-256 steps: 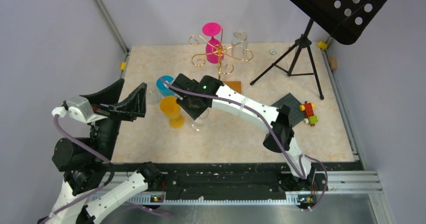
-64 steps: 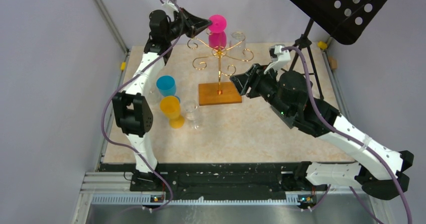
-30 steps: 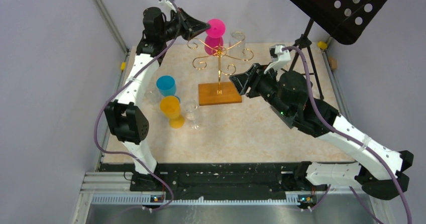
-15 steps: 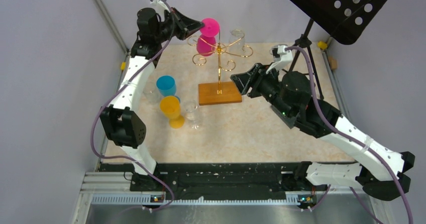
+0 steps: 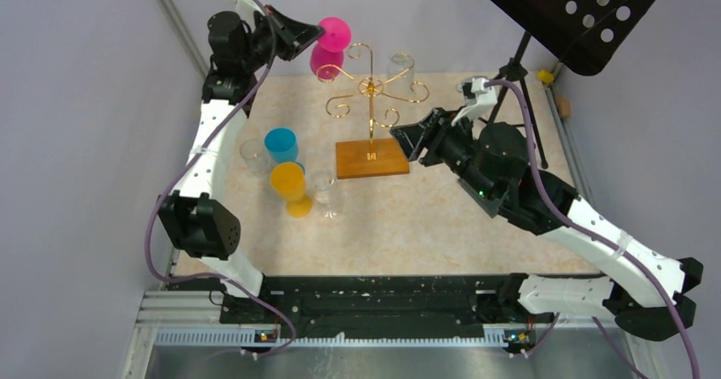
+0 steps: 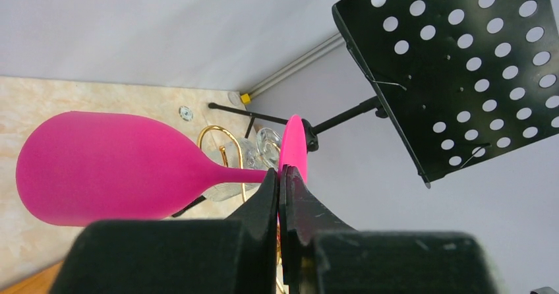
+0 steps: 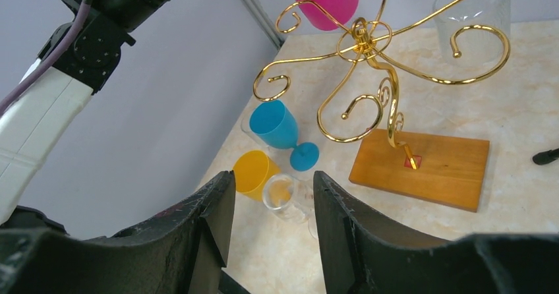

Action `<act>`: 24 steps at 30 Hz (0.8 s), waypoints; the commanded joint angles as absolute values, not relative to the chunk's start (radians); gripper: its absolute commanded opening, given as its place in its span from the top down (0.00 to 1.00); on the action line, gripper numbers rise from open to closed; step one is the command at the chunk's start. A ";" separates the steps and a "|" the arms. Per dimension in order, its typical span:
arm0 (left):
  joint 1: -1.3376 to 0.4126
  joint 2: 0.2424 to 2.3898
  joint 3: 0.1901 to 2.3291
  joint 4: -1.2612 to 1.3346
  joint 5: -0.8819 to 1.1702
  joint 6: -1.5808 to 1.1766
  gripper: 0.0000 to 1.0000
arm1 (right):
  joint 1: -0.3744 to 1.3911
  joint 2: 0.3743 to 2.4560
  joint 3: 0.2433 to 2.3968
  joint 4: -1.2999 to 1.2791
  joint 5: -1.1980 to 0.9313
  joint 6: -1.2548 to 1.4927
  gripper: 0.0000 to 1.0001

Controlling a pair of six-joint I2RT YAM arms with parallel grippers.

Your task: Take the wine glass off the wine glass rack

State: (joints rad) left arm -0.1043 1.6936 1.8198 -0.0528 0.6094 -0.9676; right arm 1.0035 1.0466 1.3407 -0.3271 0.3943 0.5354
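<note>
The pink wine glass [image 5: 326, 49] hangs upside down, foot up, at the far left. My left gripper [image 5: 315, 33] is shut on its stem just under the foot. In the left wrist view the jaws [image 6: 280, 173] pinch the stem, with the bowl [image 6: 112, 167] to the left. The glass sits by the left scroll tip of the gold wine glass rack [image 5: 371, 90]; I cannot tell whether they touch. A clear glass [image 5: 401, 62] still hangs on the rack's far right arm. My right gripper [image 5: 407, 139] hovers open and empty beside the rack's wooden base [image 5: 371, 159], which shows in the right wrist view [image 7: 422, 166].
A blue goblet [image 5: 281, 145], a yellow goblet [image 5: 290, 185] and two clear glasses [image 5: 324, 190] stand left of the base. The black music stand [image 5: 508, 86] rises at the back right, its perforated desk [image 5: 570, 5] overhanging. Walls close the back and left.
My left gripper has drawn the pink glass leftward and slightly up, from over the rack's centre to beyond its left arm. The right arm has risen and moved rightward.
</note>
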 commanded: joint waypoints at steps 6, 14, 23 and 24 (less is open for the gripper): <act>-0.086 1.549 1.855 -0.030 0.611 -0.768 1.00 | 0.996 0.986 1.266 -0.197 0.338 0.517 0.34; -0.087 1.479 1.791 0.206 0.753 -0.991 1.00 | 0.995 0.970 1.241 -0.121 0.299 0.505 0.27; -0.100 1.360 1.628 0.611 0.798 -1.442 1.00 | 0.995 0.974 1.240 -0.011 0.230 0.524 0.27; -0.103 1.336 1.604 0.625 0.780 -1.468 1.00 | 0.995 0.973 1.234 0.030 0.216 0.525 0.26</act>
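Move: The left hand already holds the pink wine glass by its stem, hanging foot-up just clear of the rack. From this hand the right gripper lies about 24 cm back, 16 cm right and 3 cm lower; the rack's hub is 8 cm back, 10 cm right and 5 cm lower, and the clear glass still hung 2 cm back, 17 cm right, 12 cm lower. From the right hand the pink wine glass is roughly 24 cm ahead, 15 cm left and 4 cm lower. Back towards its base and up, about 13 cm each and gathering speed, the left hand carries the pink glass from behind the rack, its shut fingers keeping the stem. The wrist tips up and finally also turns clockwise, some 25 degrees in all, swinging the bowl forward and right. The right gripper opens wider, dips slightly, then rises a couple of centimetres. ##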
